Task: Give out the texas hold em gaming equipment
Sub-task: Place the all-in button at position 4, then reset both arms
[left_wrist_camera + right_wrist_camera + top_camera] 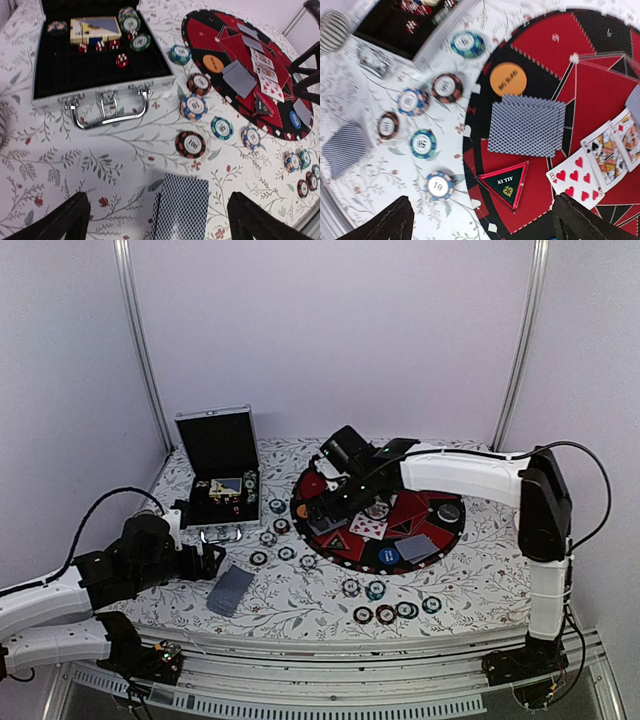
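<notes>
My left gripper [160, 222] is open over the floral cloth, and a face-down deck of blue-backed cards [181, 205] lies flat below and ahead of its fingers [60, 220]. Loose poker chips [190, 144] lie beyond it. My right gripper [485, 225] hangs open above the left edge of the round mat [378, 515], holding nothing. Below it are the red-black "ALL IN" triangle [506, 182], a face-down fan of cards [527, 125], an orange button [508, 79] and a blue "10" chip [439, 185]. Face-up cards [600, 160] lie to the right.
An open silver-edged black case [220, 470] stands at the back left with chips, dice and a card box inside. A blue button [388, 556] and a black button [449, 511] lie on the mat. Several chips [386, 614] sit near the table's front edge.
</notes>
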`<action>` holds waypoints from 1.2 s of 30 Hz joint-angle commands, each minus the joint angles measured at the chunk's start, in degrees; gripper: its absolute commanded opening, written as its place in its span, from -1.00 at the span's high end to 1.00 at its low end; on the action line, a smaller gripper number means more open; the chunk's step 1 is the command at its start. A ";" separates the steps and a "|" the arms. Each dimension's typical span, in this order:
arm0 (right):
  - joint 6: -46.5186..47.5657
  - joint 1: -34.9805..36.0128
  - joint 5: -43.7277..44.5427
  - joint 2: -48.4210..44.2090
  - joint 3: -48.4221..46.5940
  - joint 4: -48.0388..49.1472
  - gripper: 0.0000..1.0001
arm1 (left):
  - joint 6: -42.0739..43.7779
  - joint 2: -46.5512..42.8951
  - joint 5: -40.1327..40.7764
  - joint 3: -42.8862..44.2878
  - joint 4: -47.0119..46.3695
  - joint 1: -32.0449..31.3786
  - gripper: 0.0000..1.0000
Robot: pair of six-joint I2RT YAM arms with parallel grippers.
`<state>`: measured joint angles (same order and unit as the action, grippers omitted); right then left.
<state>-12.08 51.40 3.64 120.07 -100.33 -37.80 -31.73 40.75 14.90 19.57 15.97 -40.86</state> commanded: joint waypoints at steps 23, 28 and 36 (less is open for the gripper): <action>7.80 -51.55 -3.53 -62.39 80.96 75.16 -0.97 | 28.36 22.09 16.29 -0.71 -55.99 32.00 -0.96; 9.62 -51.83 -2.32 -54.59 90.81 97.42 -0.97 | 32.22 26.99 14.26 -7.65 -71.40 35.13 -0.96; 13.56 -52.33 -6.30 -39.33 91.38 113.53 -0.97 | 34.99 34.12 3.16 -9.67 -83.64 38.39 -0.96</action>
<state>-1.72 -0.25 -0.36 76.31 -7.14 62.61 0.71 72.88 23.35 7.18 -59.92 -3.36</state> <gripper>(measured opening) 0.988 0.981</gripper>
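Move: The all-in button lies almost straight under the empty right hand, about 9 cm down. From that hand, the face-down cards are 8 cm ahead and 3 cm left, the big blind button 11 cm ahead and 8 cm left, and the 10 chip 6 cm back and 7 cm left. From the left hand, the button is some 12 cm ahead and 29 cm right; the spare deck sits nearly beneath, 4 cm right, and the striped cup 13 cm ahead, 17 cm left. Up and then far to its right, about 40 cm, the right hand sweeps away from the all-in button and off the mat, rising some 16 cm before sinking nearly all of that; it swings clockwise as its fingers tip up to face forward, still open. The open left hand also rises, goes forward and left towards the striped cup, turning counter-clockwise and levelling, then sinks partway. ##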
